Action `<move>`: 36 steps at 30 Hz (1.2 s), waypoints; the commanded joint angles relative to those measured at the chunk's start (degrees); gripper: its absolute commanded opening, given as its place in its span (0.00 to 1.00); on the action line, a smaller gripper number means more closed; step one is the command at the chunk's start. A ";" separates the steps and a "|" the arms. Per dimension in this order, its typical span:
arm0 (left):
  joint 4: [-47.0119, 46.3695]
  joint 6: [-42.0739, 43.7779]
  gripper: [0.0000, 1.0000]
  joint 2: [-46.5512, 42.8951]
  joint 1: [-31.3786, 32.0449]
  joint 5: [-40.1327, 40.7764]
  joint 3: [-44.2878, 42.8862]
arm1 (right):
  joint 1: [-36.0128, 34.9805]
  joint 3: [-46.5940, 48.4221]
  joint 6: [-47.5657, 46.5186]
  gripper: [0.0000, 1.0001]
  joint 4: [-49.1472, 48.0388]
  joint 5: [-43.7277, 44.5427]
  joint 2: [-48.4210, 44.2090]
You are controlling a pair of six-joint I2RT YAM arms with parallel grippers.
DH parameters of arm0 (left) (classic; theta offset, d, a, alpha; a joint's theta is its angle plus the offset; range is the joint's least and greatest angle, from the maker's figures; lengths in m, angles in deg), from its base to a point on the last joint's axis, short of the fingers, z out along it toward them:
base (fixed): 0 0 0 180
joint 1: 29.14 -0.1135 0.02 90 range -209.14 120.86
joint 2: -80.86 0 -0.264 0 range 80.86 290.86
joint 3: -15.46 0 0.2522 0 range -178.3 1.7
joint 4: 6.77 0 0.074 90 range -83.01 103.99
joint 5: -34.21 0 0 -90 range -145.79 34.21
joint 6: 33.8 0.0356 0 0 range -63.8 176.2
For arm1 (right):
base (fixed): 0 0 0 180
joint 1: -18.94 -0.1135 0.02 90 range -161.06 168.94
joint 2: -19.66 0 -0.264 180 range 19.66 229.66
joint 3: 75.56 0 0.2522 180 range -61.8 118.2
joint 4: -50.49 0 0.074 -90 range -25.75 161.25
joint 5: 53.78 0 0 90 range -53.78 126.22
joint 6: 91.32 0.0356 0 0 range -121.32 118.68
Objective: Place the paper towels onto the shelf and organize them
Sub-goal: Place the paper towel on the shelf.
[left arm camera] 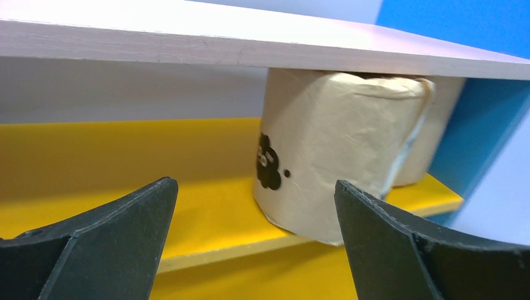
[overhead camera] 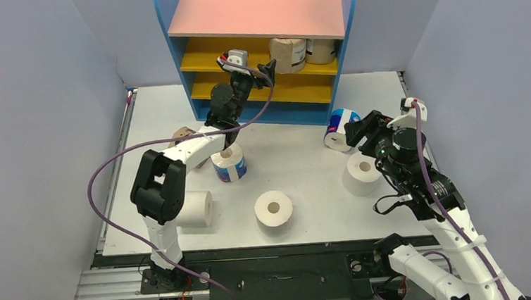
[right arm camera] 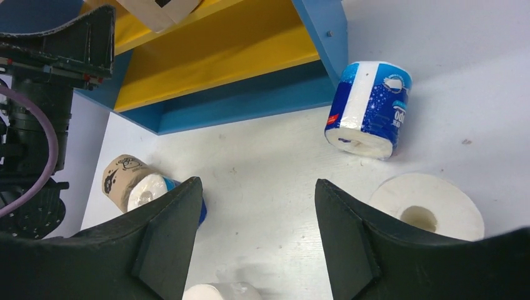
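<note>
The shelf [overhead camera: 257, 15] stands at the back, with two tan paper towels [overhead camera: 288, 54] [overhead camera: 321, 49] upright on its upper yellow board [left arm camera: 125, 162]. My left gripper [overhead camera: 260, 70] hovers open and empty in front of that board, the nearer tan roll [left arm camera: 331, 162] just beyond its fingertips. My right gripper [right arm camera: 257, 181] is open over bare table, nothing between its fingers. A blue-and-white roll [right arm camera: 369, 106] lies on its side by the shelf's right foot. An upright white roll [right arm camera: 428, 206] sits below the gripper.
On the table are a white roll [overhead camera: 274, 209] at the front middle, another [overhead camera: 197, 208] behind the left arm, an upright blue-and-white roll [overhead camera: 229, 164] and a tan roll [overhead camera: 183, 136] on its side. Grey walls close both sides.
</note>
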State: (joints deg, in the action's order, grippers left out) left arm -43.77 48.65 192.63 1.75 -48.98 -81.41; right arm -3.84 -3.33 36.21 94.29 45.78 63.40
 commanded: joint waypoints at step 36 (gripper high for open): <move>-8.06 -28.89 0.36 8.85 -0.66 -24.41 -9.86 | 0.28 -17.44 -3.77 0.60 -3.60 5.55 -12.33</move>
State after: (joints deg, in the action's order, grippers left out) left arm -46.57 21.40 200.41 1.16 -73.79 -87.20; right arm -3.86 -20.31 33.33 93.57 49.21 51.40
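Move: The brown paper towel roll just set on the shelf stands about 5 cm ahead, 7 cm right and 2 cm above the open left hand, with the second brown roll some 10 cm farther right of it. The white roll below the right hand is about 2 cm ahead of it, 8 cm to its right and 24 cm down; the blue roll lies roughly 13 cm beyond that white roll and 4 cm left of it. The brown roll gets the left hand brought round to its front: the hand backs off and rises, then swings right, dips and comes partly forward, ending about 8 cm farther right. It turns some 30 degrees clockwise while the fingers close to about a third; contact can't be made out. The right hand sinks towards the white roll, easing slightly back and right, its fingers still part open. ##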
